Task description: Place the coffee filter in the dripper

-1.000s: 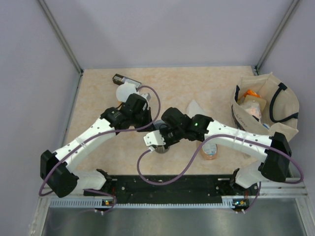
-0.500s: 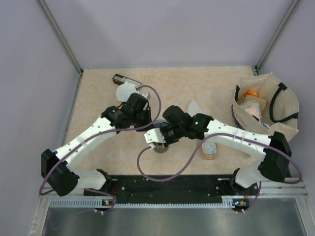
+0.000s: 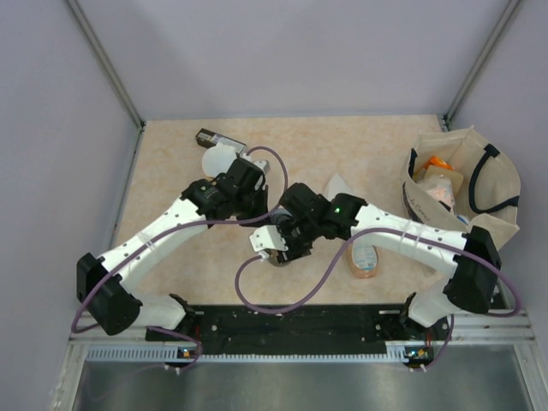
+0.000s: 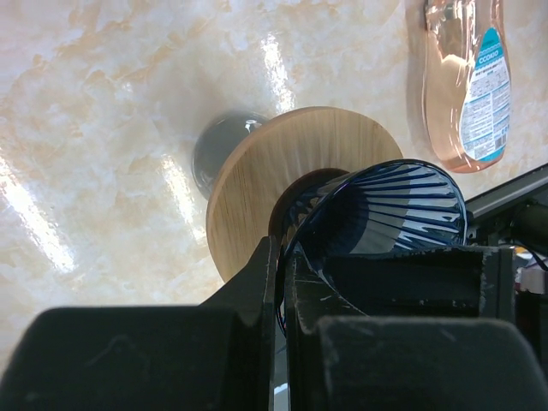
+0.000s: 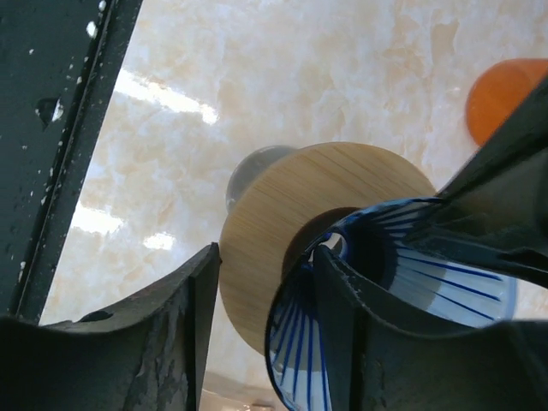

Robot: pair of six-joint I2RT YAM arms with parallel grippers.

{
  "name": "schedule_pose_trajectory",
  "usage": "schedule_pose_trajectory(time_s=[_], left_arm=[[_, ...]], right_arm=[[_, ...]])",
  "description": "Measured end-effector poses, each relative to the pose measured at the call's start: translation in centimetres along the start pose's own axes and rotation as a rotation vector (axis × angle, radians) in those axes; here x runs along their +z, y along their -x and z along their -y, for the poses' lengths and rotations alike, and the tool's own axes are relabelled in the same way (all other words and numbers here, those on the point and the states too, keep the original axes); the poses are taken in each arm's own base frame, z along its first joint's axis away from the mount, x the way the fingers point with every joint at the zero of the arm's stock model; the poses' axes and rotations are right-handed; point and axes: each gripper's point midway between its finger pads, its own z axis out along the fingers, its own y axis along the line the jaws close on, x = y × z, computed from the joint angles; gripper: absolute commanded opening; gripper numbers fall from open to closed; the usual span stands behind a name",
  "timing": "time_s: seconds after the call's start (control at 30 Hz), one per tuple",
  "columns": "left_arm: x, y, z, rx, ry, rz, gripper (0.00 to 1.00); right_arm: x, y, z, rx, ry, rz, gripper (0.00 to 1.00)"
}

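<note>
The dripper [image 4: 402, 205] is a blue ribbed glass cone with a round wooden collar [image 4: 282, 171], sitting on a grey base. My left gripper [image 4: 281, 248] is shut on the cone's rim. My right gripper [image 5: 265, 257] is open and straddles the rim of the dripper [image 5: 300, 342], one finger inside the cone and one outside. From above, both the left gripper [image 3: 257, 210] and the right gripper [image 3: 278, 244] crowd over the dripper and hide most of it. A white folded coffee filter [image 3: 338, 186] lies on the table behind the right arm.
A bottle of orange liquid [image 3: 364, 257] lies to the right of the dripper. A canvas bag [image 3: 462, 184] with items stands at the right edge. A white round object [image 3: 218, 158] and a small dark box [image 3: 214, 137] sit at the back left.
My right gripper's jaws have spread apart from the dripper's rim. The left gripper has stayed shut on the rim, and its arm has shifted slightly.
</note>
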Motion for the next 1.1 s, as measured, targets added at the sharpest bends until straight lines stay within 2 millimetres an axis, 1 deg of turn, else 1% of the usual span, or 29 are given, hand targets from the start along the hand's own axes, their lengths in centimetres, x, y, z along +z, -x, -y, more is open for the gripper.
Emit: schedule_pose_trajectory(time_s=[0.07, 0.1, 0.13, 0.17, 0.2, 0.27, 0.33, 0.4, 0.5, 0.6, 0.73, 0.83, 0.93, 1.07, 1.1], left_arm=[[0.0, 0.1, 0.0, 0.002, 0.004, 0.004, 0.0], [0.1, 0.0, 0.0, 0.0, 0.003, 0.002, 0.0], [0.1, 0.0, 0.1, 0.001, 0.002, 0.001, 0.0], [0.1, 0.1, 0.1, 0.003, 0.004, 0.005, 0.0], [0.1, 0.2, 0.1, -0.001, 0.004, 0.005, 0.0], [0.1, 0.3, 0.1, -0.004, 0.007, 0.007, 0.0], [0.2, 0.3, 0.2, 0.0, 0.007, 0.007, 0.0], [0.2, 0.2, 0.2, 0.002, 0.005, 0.005, 0.0], [0.2, 0.2, 0.3, 0.003, 0.005, 0.005, 0.0], [0.2, 0.2, 0.3, 0.003, 0.005, 0.006, 0.05], [0.2, 0.3, 0.2, 0.006, 0.008, 0.007, 0.15], [0.2, 0.1, -0.2, 0.013, 0.025, 0.005, 0.24], [0.3, -0.1, -0.6, 0.021, 0.046, -0.002, 0.32], [0.2, -0.2, -1.0, 0.033, 0.066, -0.004, 0.39], [0.2, -0.1, -1.2, 0.035, 0.074, -0.001, 0.44]], right_arm=[[-0.1, -0.4, -0.5, -0.007, 0.018, -0.022, 0.64], [-0.2, -0.9, -0.9, -0.004, 0.031, -0.046, 0.78], [-0.3, -1.4, -1.3, -0.005, 0.044, -0.068, 0.83], [-0.4, -1.8, -1.8, -0.014, 0.065, -0.085, 0.96], [-0.6, -1.9, -1.8, -0.021, 0.063, -0.091, 0.99], [-1.0, -2.1, -2.2, -0.035, 0.072, -0.103, 0.99], [-1.9, -1.6, -2.0, -0.058, 0.044, -0.09, 0.99], [-3.3, -0.7, -1.2, -0.082, -0.019, -0.058, 0.99], [-6.5, 1.4, 0.6, -0.123, -0.179, 0.018, 0.99], [-9.6, 3.1, 2.3, -0.114, -0.352, 0.096, 0.99], [-12.2, 3.6, 4.5, 0.001, -0.534, 0.162, 0.99], [-13.8, 2.9, 6.2, 0.163, -0.654, 0.208, 0.99], [-16.2, 0.6, 8.3, 0.363, -0.798, 0.234, 0.99], [-19.2, -1.9, 10.1, 0.596, -0.954, 0.286, 0.99], [-19.9, -2.7, 10.5, 0.654, -0.99, 0.301, 0.99]])
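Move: Both grippers are at the rim of the blue dripper. Its middle lies about 5 cm right and 1 cm back of the left hand, and about 5 cm ahead of the right hand, 2 cm lower. The wooden ring on the glass sits under the dripper, some 6 cm below the right hand. From the right hand, the loose paper filter lies on the table about 25 cm ahead and 19 cm right; the soap bottle is 7 cm ahead and 25 cm right. Keep the left fingers pinched on the dripper's rim while you open the already loosened right gripper fully and slide it about 3 cm right, dipping slightly. Then lift the right hand off, up some 17 cm, swinging forward and right towards the loose paper filter and turning the wrist clockwise by about 55 degrees. Late on, open the left fingers about a third way, nearly in place, still straddling the rim. ##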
